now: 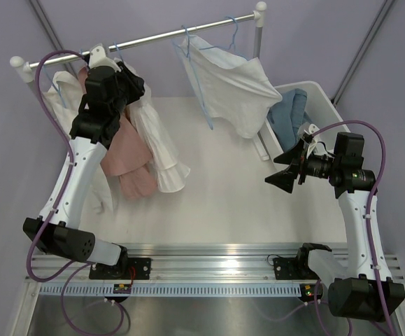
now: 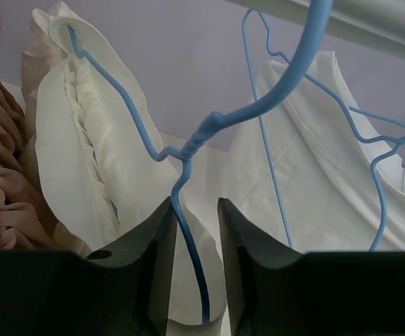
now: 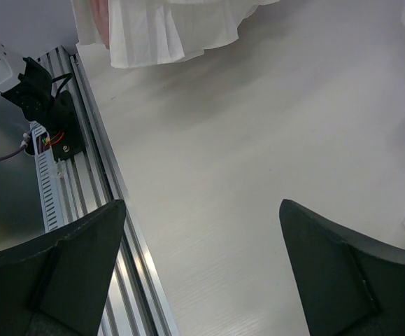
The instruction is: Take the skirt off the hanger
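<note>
A cream-white skirt [image 1: 159, 147] with a gathered waistband [image 2: 83, 150] hangs from a blue wire hanger [image 2: 188, 150] at the left end of the rail. My left gripper [image 1: 122, 78] is up by the rail. One shoulder arm of the hanger runs between its jaws [image 2: 194, 203]. The wire lies against the left finger [image 2: 153, 241], and a gap stays between it and the right one, so nothing is clamped. My right gripper [image 1: 286, 171] hovers over the table at the right with its jaws wide apart [image 3: 202, 210] and nothing between them.
A pink ruched garment [image 1: 129, 157] hangs next to the skirt. A white top [image 1: 233, 80] on another blue hanger [image 2: 272, 140] hangs further right on the rail [image 1: 160, 36]. A white bin [image 1: 326, 94] with blue cloth stands at the back right.
</note>
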You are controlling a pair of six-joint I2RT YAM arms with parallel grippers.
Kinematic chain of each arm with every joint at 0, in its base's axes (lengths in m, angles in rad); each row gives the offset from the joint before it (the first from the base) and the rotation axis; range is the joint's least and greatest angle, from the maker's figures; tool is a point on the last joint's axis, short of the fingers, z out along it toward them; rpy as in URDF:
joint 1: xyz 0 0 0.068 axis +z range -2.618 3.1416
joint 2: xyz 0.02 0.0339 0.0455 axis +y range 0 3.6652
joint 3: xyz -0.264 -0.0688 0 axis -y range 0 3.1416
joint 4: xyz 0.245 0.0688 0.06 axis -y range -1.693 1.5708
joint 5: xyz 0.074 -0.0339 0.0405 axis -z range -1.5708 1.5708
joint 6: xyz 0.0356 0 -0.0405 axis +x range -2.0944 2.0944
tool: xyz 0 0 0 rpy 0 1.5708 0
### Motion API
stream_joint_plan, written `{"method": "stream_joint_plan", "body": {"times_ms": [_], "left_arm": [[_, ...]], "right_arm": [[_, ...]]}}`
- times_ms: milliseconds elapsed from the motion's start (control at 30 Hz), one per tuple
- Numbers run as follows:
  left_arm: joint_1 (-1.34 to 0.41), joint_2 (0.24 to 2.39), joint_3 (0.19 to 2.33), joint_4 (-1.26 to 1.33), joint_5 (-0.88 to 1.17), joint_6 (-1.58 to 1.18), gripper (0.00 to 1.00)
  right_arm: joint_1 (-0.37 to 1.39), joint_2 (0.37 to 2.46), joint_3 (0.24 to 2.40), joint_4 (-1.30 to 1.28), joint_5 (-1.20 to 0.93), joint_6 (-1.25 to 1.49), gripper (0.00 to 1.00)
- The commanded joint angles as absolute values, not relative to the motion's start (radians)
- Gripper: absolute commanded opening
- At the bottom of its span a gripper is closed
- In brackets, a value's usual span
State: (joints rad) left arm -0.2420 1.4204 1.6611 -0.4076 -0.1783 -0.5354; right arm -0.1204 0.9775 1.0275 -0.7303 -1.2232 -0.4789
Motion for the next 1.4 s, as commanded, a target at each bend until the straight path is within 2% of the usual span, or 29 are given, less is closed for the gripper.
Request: {"method": "stream_joint_plan", "body": {"times_ms": [0,333,567,967,1167,1367], "left_arm": [[-0.236,1.416,1.695,-0.325,-0.140,-0.508,0.28],[-0.236,1.350,1.684,-0.252,-0.011,-0.433,0.00],[-0.235,1.282,1.652,-0.224,0.031,-0.414,0.00],[-0.235,1.134,1.533,-0.382,0.064,-0.420,0.00],[-0.235,0.996,1.428,-0.479,0.124,-0.417,0.00],[-0.238,0.864,1.292,-0.573,0.325,-0.405,0.00]], "right_arm": [[-0.118,0.979,1.026,-0.736,-1.236,-0.505,0.99],[-0.118,0.979,1.026,-0.749,-1.239,-0.518,0.99],[-0.118,0.977,1.026,-0.756,-1.241,-0.529,1.00],[-0.118,0.971,1.051,-0.862,-1.288,-0.635,0.99],[-0.115,1.031,1.156,-1.056,-1.279,-0.790,0.99],[-0.091,1.120,1.333,-1.160,-1.232,-0.836,1.00]]}}
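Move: The left hand is up under the rail, with the white skirt's blue hanger running between its part-open fingers, about 1 cm ahead of their closing point. The skirt hangs straight below, its middle some 20 cm down. The pink dress hangs about 10 cm to the left of the hand at much the same depth, and the empty blue hanger some 15 cm to its right and 4 cm farther out. From the right hand the skirt's hanger is roughly 20 cm ahead, 38 cm left and 13 cm up. The left fingers shut on the hanger wire just below its neck, keep that pinch and edge slightly right. The arm then lifts the hanger about 5 cm while easing back, to clear the hook from the rail. After that it pulls back towards the base, some 16 cm in all, sinking to just under its starting height as the wrist swings some 20 degrees clockwise. ##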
